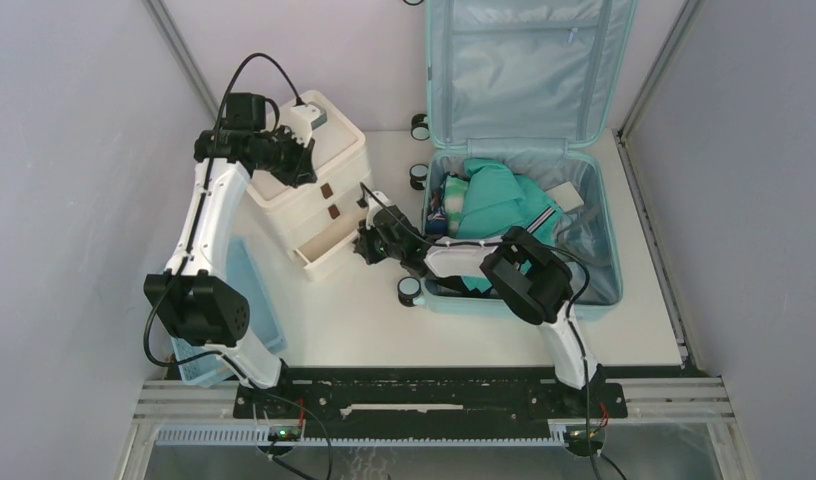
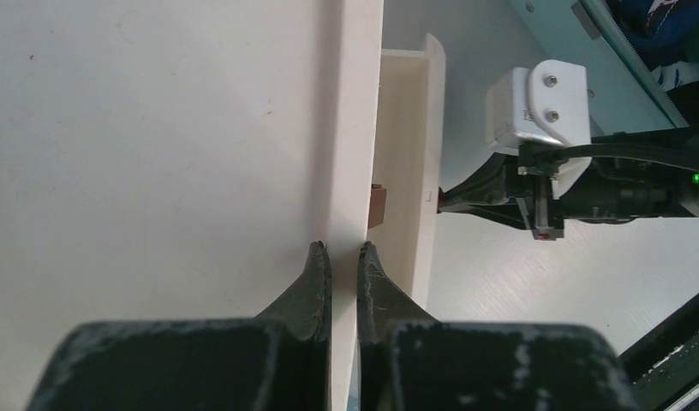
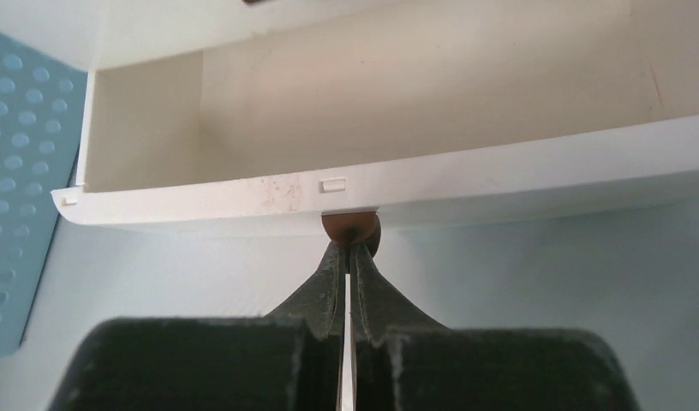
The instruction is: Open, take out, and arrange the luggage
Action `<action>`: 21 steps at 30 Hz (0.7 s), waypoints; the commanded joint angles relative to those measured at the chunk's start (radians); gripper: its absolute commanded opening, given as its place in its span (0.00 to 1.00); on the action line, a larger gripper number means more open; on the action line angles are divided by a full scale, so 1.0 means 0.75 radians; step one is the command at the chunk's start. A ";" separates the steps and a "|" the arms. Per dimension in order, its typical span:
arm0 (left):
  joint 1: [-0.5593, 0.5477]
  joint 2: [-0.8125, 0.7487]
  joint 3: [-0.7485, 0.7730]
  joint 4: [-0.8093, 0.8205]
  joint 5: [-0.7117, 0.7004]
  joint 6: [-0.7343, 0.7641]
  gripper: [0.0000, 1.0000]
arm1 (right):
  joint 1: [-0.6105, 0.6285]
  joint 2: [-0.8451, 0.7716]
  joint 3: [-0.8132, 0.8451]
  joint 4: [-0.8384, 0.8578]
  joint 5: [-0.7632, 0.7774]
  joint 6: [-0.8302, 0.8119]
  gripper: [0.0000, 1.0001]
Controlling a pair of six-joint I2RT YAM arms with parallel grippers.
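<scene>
The luggage (image 1: 439, 200) lies open at the right of the table, its lid (image 1: 524, 70) standing against the back wall. A green garment (image 1: 499, 195) and other clothes fill its lower half. My right gripper (image 1: 367, 245) is left of the luggage, at the pulled-out bottom drawer (image 1: 329, 258) of a white drawer unit (image 1: 329, 125). In the right wrist view this gripper (image 3: 350, 250) is shut on the drawer's brown handle (image 3: 350, 228). My left gripper (image 2: 344, 255) is on top of the unit, its fingers pinching the unit's white front edge (image 2: 355, 128).
A blue lattice basket (image 1: 256, 290) sits on the table left of the drawer unit, under the left arm, and appears again as the basket (image 3: 20, 197) beside the drawer. The luggage wheels (image 1: 419, 127) face the unit. Grey walls close in both sides.
</scene>
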 commanded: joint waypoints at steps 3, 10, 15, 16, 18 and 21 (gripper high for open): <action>0.034 -0.065 0.019 0.128 0.003 -0.055 0.00 | 0.000 -0.184 -0.127 -0.197 0.032 0.052 0.01; 0.034 -0.035 0.030 0.185 -0.052 -0.144 0.00 | 0.001 -0.284 -0.230 -0.225 -0.027 -0.012 0.16; 0.034 -0.040 0.104 0.243 -0.116 -0.333 0.37 | 0.004 -0.350 -0.201 -0.142 -0.224 -0.214 0.69; 0.034 -0.065 0.096 0.268 -0.115 -0.353 0.44 | 0.001 -0.356 -0.180 -0.161 -0.265 -0.244 0.75; 0.034 -0.118 0.050 0.340 -0.124 -0.405 0.58 | -0.009 -0.369 -0.132 -0.225 -0.350 -0.287 0.79; 0.034 -0.200 -0.015 0.422 -0.139 -0.459 0.70 | -0.015 -0.420 -0.116 -0.303 -0.475 -0.378 0.84</action>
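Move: The right fingers already pinch the brown handle of the partly open bottom drawer; the middle drawer's handle sits about 4 cm ahead, 5 cm to the left and 8 cm above them, and a suitcase wheel some 11 cm back and 11 cm to the right. The left fingers keep hold of the white cabinet's top rim, with the bottom drawer's handle roughly 5 cm back, 11 cm to the right and 20 cm below. Still pinching the bottom drawer's handle, the right hand drags it right and back about 5 cm, away from the cabinet, while the left keeps its grip on the rim. Then both open: the right lets go and draws back while rising a couple of centimetres, the left frees the rim and lifts up and forward some 4 cm, each turning counter-clockwise about 15 degrees. ##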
